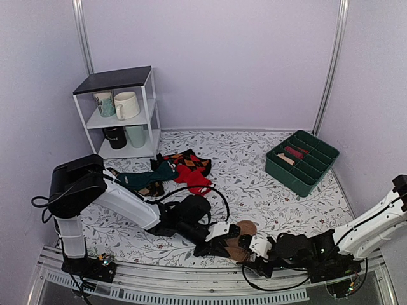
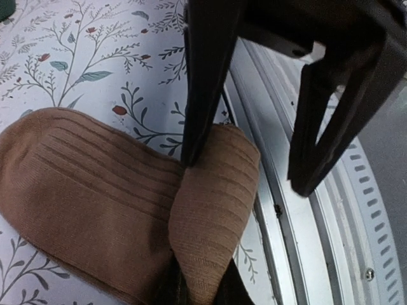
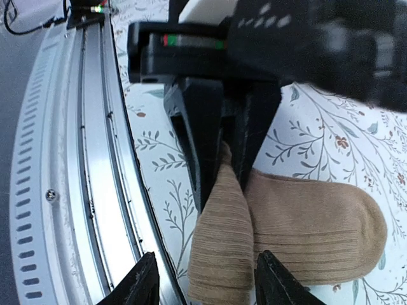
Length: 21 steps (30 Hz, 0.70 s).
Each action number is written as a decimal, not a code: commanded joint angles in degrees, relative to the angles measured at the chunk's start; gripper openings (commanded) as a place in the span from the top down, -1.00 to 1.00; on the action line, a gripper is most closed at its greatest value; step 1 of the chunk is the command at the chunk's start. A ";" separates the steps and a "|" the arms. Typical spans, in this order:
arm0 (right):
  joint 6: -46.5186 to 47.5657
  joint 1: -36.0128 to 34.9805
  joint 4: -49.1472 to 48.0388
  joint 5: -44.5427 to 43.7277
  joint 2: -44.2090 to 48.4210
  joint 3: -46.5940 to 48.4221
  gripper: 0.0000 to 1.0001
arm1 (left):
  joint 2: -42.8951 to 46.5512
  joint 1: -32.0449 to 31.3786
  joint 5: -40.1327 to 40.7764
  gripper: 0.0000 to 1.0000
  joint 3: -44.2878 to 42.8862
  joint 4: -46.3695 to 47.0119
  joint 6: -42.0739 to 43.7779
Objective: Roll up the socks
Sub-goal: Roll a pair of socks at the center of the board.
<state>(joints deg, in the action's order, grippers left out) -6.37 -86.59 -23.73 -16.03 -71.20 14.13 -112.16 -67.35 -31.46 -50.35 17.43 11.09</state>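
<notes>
The tan-brown socks lie near the table's front edge, between the two arms. In the left wrist view the socks spread flat to the left, and a raised fold runs down to my left gripper, which is shut on that fold. The right wrist view shows the same pinch from the other side: the left gripper clamps the top of the fold of the socks. My right gripper stands open, a finger on either side of the fold's lower end, touching nothing I can see.
A metal rail runs along the near edge, right beside the socks. A pile of red, teal and argyle socks lies behind. A green divided bin sits at the back right, a white shelf with mugs at the back left.
</notes>
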 commanded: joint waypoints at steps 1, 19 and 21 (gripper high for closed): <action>0.33 -2.80 5.53 -8.45 -8.61 5.96 -0.05 | -5.05 0.40 0.90 1.00 2.27 -13.21 -1.02; -9.50 -3.15 6.88 -0.90 -14.98 7.45 0.61 | -5.85 0.90 -0.06 1.00 2.01 -12.87 -0.35; -10.28 -3.15 7.12 -0.67 -15.53 7.48 0.83 | -5.88 0.90 0.07 1.00 1.93 -12.70 -0.25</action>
<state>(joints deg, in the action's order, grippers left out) -13.43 -89.25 -19.70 -21.87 -83.64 21.15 -113.03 -66.30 -34.52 -50.96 16.97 10.87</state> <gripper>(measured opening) 0.163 0.067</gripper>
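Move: The right end of the rolled brown socks is what my open right hand goes for; the roll's middle lies about 2 cm to its left, 1 cm ahead and 4 cm below. The flat, still unrolled sock part is some 6 cm ahead and 1 cm left of that hand, while the metal rail runs about 5 cm straight behind. My left hand already grips the roll's left end, with the middle 3 cm to its right, 1 cm back and level. I drop my right hand about 3 cm onto the free right end of the sock roll, easing roughly 1 cm left towards my left fingers and tipping the fingertips slightly steeper. Most of the drop comes first; then I close from half open to nearly shut, pinching the roll's end between both fingers. My left hand stays put and keeps its pinch on the other end. ##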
